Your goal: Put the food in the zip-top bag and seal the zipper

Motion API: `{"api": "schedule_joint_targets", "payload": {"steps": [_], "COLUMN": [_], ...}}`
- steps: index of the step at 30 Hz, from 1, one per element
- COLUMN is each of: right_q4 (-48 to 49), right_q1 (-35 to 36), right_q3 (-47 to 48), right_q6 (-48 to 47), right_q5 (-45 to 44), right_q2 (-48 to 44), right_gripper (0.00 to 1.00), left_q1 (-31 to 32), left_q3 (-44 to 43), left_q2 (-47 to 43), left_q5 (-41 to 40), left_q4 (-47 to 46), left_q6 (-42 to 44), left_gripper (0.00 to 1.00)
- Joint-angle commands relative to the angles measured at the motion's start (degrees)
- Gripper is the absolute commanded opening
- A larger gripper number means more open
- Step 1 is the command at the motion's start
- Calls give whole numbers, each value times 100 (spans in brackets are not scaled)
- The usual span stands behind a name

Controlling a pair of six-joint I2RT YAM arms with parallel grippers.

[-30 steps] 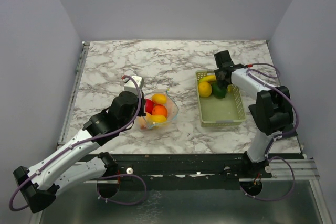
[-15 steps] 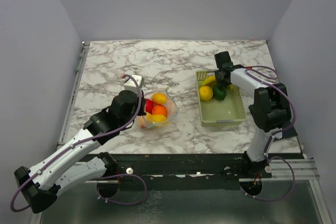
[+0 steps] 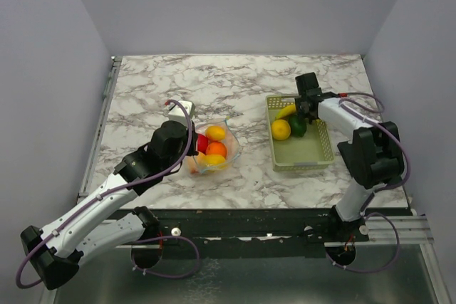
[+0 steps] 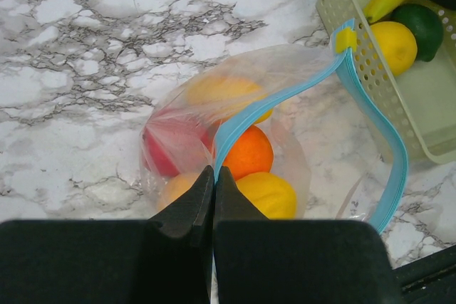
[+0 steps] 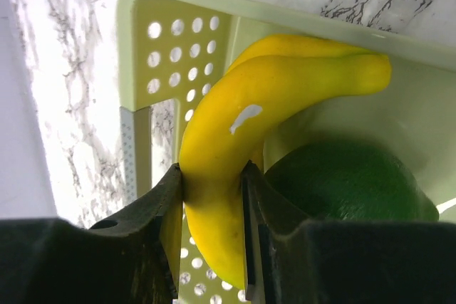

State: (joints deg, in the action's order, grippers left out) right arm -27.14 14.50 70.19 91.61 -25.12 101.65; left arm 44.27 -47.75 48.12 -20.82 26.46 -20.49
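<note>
The clear zip-top bag [image 3: 214, 149] lies open at the table's middle left, with a red apple [image 4: 171, 151], an orange [image 4: 248, 153] and yellow pieces [image 4: 267, 196] inside. My left gripper [image 4: 214, 173] is shut on the bag's light blue zipper [image 4: 285, 97], pinching the strip at its near end. My right gripper [image 5: 212, 176] reaches into the pale green basket [image 3: 313, 153], and its jaws press both sides of the yellow banana [image 5: 242, 126]. A dark green round piece [image 5: 342, 183] and a lemon [image 3: 281, 129] sit beside the banana.
The slotted basket [image 4: 356, 76] stands right of the bag, its near corner close to the bag's mouth. The yellow zipper slider [image 4: 346, 38] sits at the far end of the strip. Grey walls enclose the marble table [image 3: 235, 80].
The right gripper has shifted slightly right and its jaws have narrowed onto the banana. The left gripper and the bag have stayed put.
</note>
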Motion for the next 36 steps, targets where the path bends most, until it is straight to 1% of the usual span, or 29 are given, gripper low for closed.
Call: {"api": "schedule_joint_targets", "payload": {"steps": [1, 8, 11, 18, 20, 22, 27, 33, 36], "right_q4": [46, 313, 598, 1096, 1372, 1425, 1356, 1254, 1052], "right_q1": [-47, -38, -41, -33, -29, 26, 376, 1034, 1218], "right_q3": [-219, -299, -461, -621, -699, -677, -511, -476, -413], "right_q6": [-215, -1122, -1661, -2936, -3266, -3512, -4115, -4805, -5103], "right_q5": [-382, -313, -73, 1029, 1587, 2132, 2812, 3093, 3485], "right_q2": [-624, -1307, -1674, -2378, -2570, -2730, -3072, -3543, -3639], "right_gripper": [0, 1, 1, 1, 1, 1, 1, 1, 1], "left_q1": [-41, -84, -115, -146, -151, -161, -206, -211, -210], "left_q3": [80, 83, 81, 92, 98, 100, 105, 116, 130], "left_q2": [24, 29, 31, 35, 31, 31, 33, 20, 12], "left_q5": [139, 113, 139, 183, 183, 196, 250, 343, 380], "left_q4": [-62, -58, -66, -79, -88, -96, -128, -160, -182], "left_q6": [18, 18, 7, 6, -4, -12, -24, -34, -29], "left_gripper": [0, 0, 0, 0, 0, 0, 0, 0, 0]}}
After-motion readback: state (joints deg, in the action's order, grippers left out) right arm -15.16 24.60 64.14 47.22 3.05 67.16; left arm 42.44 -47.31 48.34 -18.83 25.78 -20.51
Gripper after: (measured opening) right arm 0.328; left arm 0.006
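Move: Between the right fingers, in the basket, the banana bunch is already gripped; the zip-top bag it is bound for lies about 31 cm to that hand's left and 13 cm back, at about its height. The avocado is some 5 cm back and 2 cm left of the hand, the lemon about 6 cm back and 8 cm left, both a little lower. From the left hand, the bag's middle is roughly 8 cm ahead, 6 cm right and 12 cm below. Lifting the pinched banana bunch almost straight up out of the basket, the right hand climbs about 22 cm in all, then swings left and back over the basket's left side, nearer the bag, while turning some 60 degrees counter-clockwise and tipping the fingertips up towards level. The left hand stays in place, still pinching the bag's zip edge. ##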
